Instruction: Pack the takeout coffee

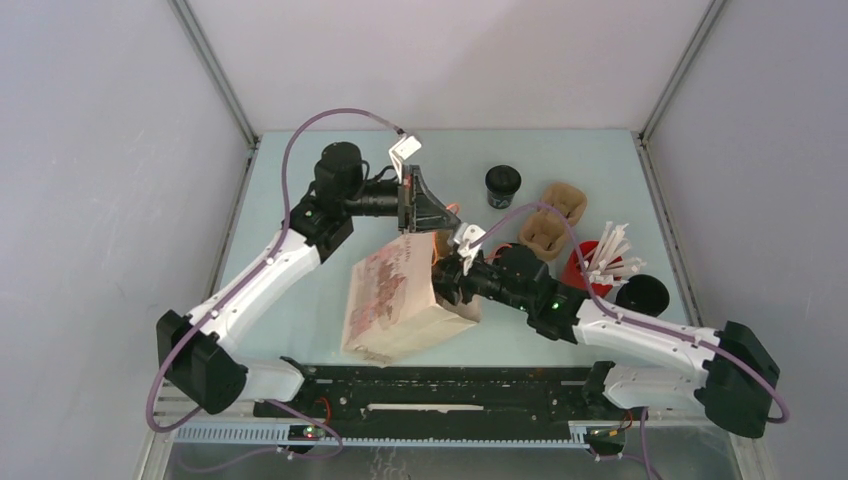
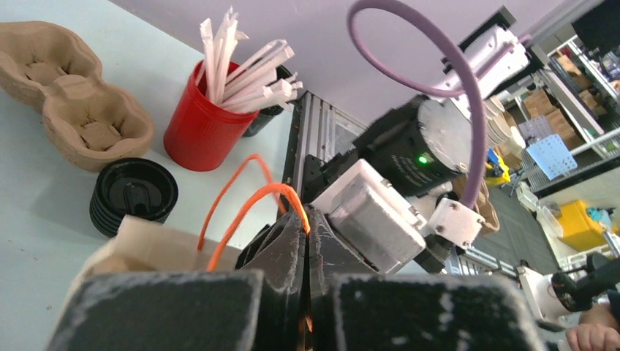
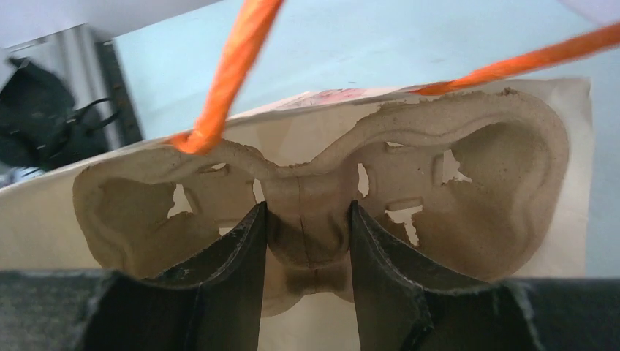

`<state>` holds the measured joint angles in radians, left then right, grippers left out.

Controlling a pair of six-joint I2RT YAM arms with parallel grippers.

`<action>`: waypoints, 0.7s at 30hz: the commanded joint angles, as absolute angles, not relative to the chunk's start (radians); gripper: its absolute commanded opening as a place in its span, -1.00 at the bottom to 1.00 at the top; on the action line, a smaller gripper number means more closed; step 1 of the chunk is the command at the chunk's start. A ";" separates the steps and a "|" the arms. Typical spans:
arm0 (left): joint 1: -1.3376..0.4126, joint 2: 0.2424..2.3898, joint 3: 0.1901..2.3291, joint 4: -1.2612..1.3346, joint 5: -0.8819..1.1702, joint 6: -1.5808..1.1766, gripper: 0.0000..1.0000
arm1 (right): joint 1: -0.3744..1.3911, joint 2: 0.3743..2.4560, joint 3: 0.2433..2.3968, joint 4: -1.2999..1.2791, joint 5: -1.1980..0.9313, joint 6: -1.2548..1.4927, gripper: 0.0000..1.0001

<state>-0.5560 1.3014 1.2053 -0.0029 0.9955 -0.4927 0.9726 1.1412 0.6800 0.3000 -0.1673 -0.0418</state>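
The takeout coffee, a small black lidded cup, stands at the back of the table; no gripper touches it. A printed paper bag lies on its side mid-table. My left gripper is shut on the bag's orange handle, holding it up. My right gripper is at the bag's mouth, shut on the middle bridge of a brown pulp cup carrier, with the bag's paper right behind it.
A second pulp cup carrier sits right of the coffee. A red cup of white sticks and a black stack of lids stand at the right, close to my right arm. Enclosure walls surround the table.
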 commanded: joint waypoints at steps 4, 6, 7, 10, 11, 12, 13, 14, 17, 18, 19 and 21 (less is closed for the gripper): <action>-0.568 1.390 1.342 0.064 0.905 -0.573 -1.00 | 0.992 0.958 0.683 0.129 0.227 -0.061 -0.28; -0.566 1.411 1.361 0.066 0.889 -0.581 -0.99 | 0.991 0.918 0.681 0.086 0.272 -0.070 -0.27; -0.564 1.420 1.365 0.065 0.886 -0.587 -0.97 | 0.990 0.912 0.682 0.072 0.281 -0.073 -0.27; -0.557 1.424 1.352 0.038 0.861 -0.599 -0.88 | 1.003 0.928 0.682 0.066 0.289 -0.070 -0.27; -0.552 1.420 1.349 0.014 0.847 -0.596 -0.88 | 1.012 0.937 0.683 0.072 0.294 -0.049 -0.27; -0.548 1.413 1.349 -0.050 0.822 -0.588 -0.84 | 1.022 0.946 0.682 0.080 0.296 -0.025 -0.27; -0.543 1.402 1.352 -0.113 0.793 -0.571 -0.78 | 1.032 0.954 0.682 0.088 0.286 -0.008 -0.28; -0.540 1.388 1.355 -0.174 0.765 -0.545 -0.72 | 1.041 0.962 0.683 0.098 0.282 0.020 -0.28; -0.532 1.323 1.352 -0.325 0.672 -0.469 -0.27 | 1.062 0.996 0.683 0.131 0.266 0.067 -0.28; -0.526 1.300 1.348 -0.360 0.650 -0.459 -0.13 | 1.064 1.004 0.689 0.135 0.265 0.076 -0.27; -0.520 1.277 1.340 -0.388 0.638 -0.453 -0.08 | 1.066 1.013 0.698 0.131 0.269 0.086 -0.28; -0.508 1.226 1.319 -0.417 0.613 -0.445 0.10 | 1.069 1.027 0.714 0.120 0.272 0.088 -0.27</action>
<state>-0.5312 1.3605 1.3102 -0.2928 0.7067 -0.5064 1.0550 1.0096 0.6762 0.0929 0.2539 0.0311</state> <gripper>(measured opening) 0.479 0.488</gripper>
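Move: My left hand, pinching the orange handle, has the paper bag's mouth about 13 cm below it and 1 cm back; the bag's body lies some 8 cm left, 5 back and 20 below. My right hand holds the brown carrier inside the mouth, whose middle is 2 cm to that hand's right; the body is about 5 cm left of that hand, 4 back and 6 below. The black lids stand roughly 18 cm ahead and 16 right of it, 15 lower. My left hand draws the pinched handle about 5 cm forward and a little right, then opens its fingers to about half, letting the handle go slack as it sinks some 3 cm beside the bag's mouth and eases back left. My right hand keeps its pinch on the carrier, swinging about 7 cm right and rising 3, turning some 20 degrees clockwise, then sinks back down and returns a couple of centimetres left. ##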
